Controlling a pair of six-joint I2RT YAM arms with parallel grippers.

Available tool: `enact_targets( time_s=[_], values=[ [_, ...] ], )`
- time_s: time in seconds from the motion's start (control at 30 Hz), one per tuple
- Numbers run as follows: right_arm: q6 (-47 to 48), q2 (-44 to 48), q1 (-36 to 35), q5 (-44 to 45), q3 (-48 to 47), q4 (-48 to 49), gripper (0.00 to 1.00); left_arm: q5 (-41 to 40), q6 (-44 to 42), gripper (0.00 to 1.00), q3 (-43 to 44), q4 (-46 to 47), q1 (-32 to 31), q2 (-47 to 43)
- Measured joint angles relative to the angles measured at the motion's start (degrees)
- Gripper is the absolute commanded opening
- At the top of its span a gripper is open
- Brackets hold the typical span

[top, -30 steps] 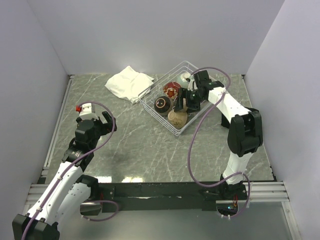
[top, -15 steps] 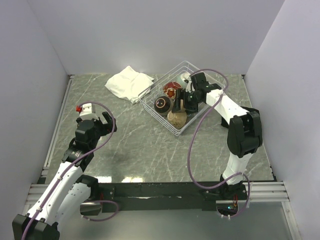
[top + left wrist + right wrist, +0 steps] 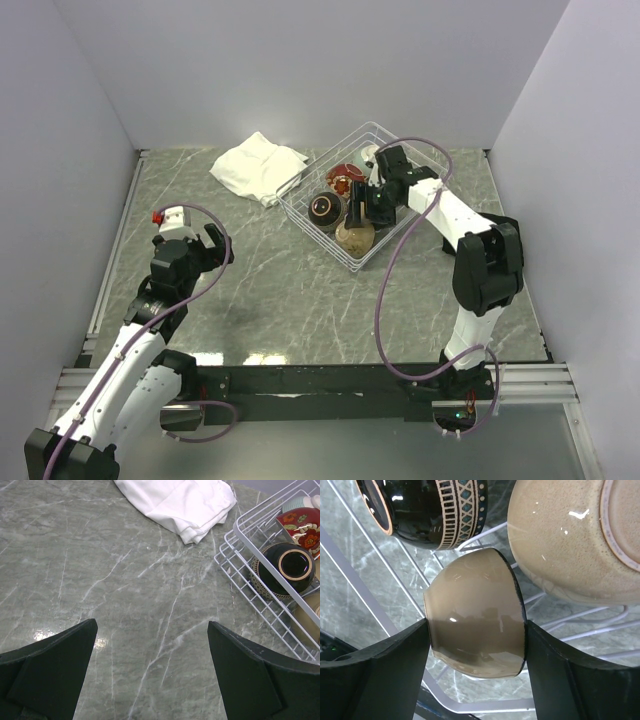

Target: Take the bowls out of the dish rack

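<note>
The white wire dish rack (image 3: 315, 238) stands at the back right of the table and holds several bowls. A glossy tan bowl (image 3: 475, 625) lies on its side in the rack, and my right gripper (image 3: 476, 640) is shut on it, one finger (image 3: 395, 670) against its base and the other against its rim. Beside it sit a black patterned bowl (image 3: 435, 510) and a speckled beige bowl (image 3: 570, 540). From above, my right gripper (image 3: 362, 205) reaches into the rack between the black bowl (image 3: 324, 207) and the beige bowl (image 3: 354, 236). My left gripper (image 3: 218, 245) hangs open over the bare table.
A folded white cloth (image 3: 259, 165) lies left of the rack at the back. A red floral bowl (image 3: 343, 177) stands at the rack's far side. In the left wrist view, the rack's corner (image 3: 250, 545) and the black bowl (image 3: 287, 570) sit at the right edge.
My right gripper has pushed a little further left into the rack and its fingers have closed onto the tan bowl. The left arm has stayed still.
</note>
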State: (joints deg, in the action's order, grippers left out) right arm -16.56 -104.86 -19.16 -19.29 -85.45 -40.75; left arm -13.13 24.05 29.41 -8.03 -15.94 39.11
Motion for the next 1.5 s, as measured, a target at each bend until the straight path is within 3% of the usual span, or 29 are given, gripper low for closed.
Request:
enact_targets(
  time_s=[0.2,0.43,0.93,1.27,1.5],
  values=[
    [2.1,0.0,-1.3,2.8,-2.1,-3.3,0.39,0.0,0.0,0.99,0.0,0.0,0.0,0.0],
    [6.0,0.2,-3.7,5.6,-4.4,-5.4,0.22,0.0,0.0,0.99,0.0,0.0,0.0,0.0],
    [19.4,8.3,-13.1,20.8,-4.0,-3.4,0.11,0.6,0.8,0.99,0.0,0.0,0.0,0.1],
    [32.8,17.0,-23.5,34.2,8.1,9.1,0.14,1.7,3.3,0.99,1.2,-1.3,0.0,2.3],
    [42.9,22.8,-30.9,44.2,19.4,23.0,0.15,2.6,5.6,0.99,5.0,-4.3,0.0,5.9]
  ],
)
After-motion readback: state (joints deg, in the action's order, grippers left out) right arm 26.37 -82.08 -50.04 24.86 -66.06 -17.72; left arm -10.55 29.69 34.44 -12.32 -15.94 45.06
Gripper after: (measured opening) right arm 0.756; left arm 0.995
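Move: Between the right hand's fingers, in the rack's near corner, already sits the near beige bowl. From that hand the black bowl stands about 7 cm ahead and 8 cm left, the other beige bowl 9 cm ahead and 5 cm right, both slightly lower. Bare table beyond the rack's near-left side lies roughly 17 cm left, 8 cm back and 9 cm down. From the left hand the near beige bowl is some 34 cm right, 9 cm ahead, 7 cm lower. Lifting the near beige bowl with the right hand, grip kept, up about 9 cm out of the rack's near corner and away from the other beige bowl, the hand also drifts some 5 cm left and, mostly late on, 5 cm back. The wrist rolls roughly 60 degrees counter-clockwise as the steeply down-pointing fingers tip up towards forward. ##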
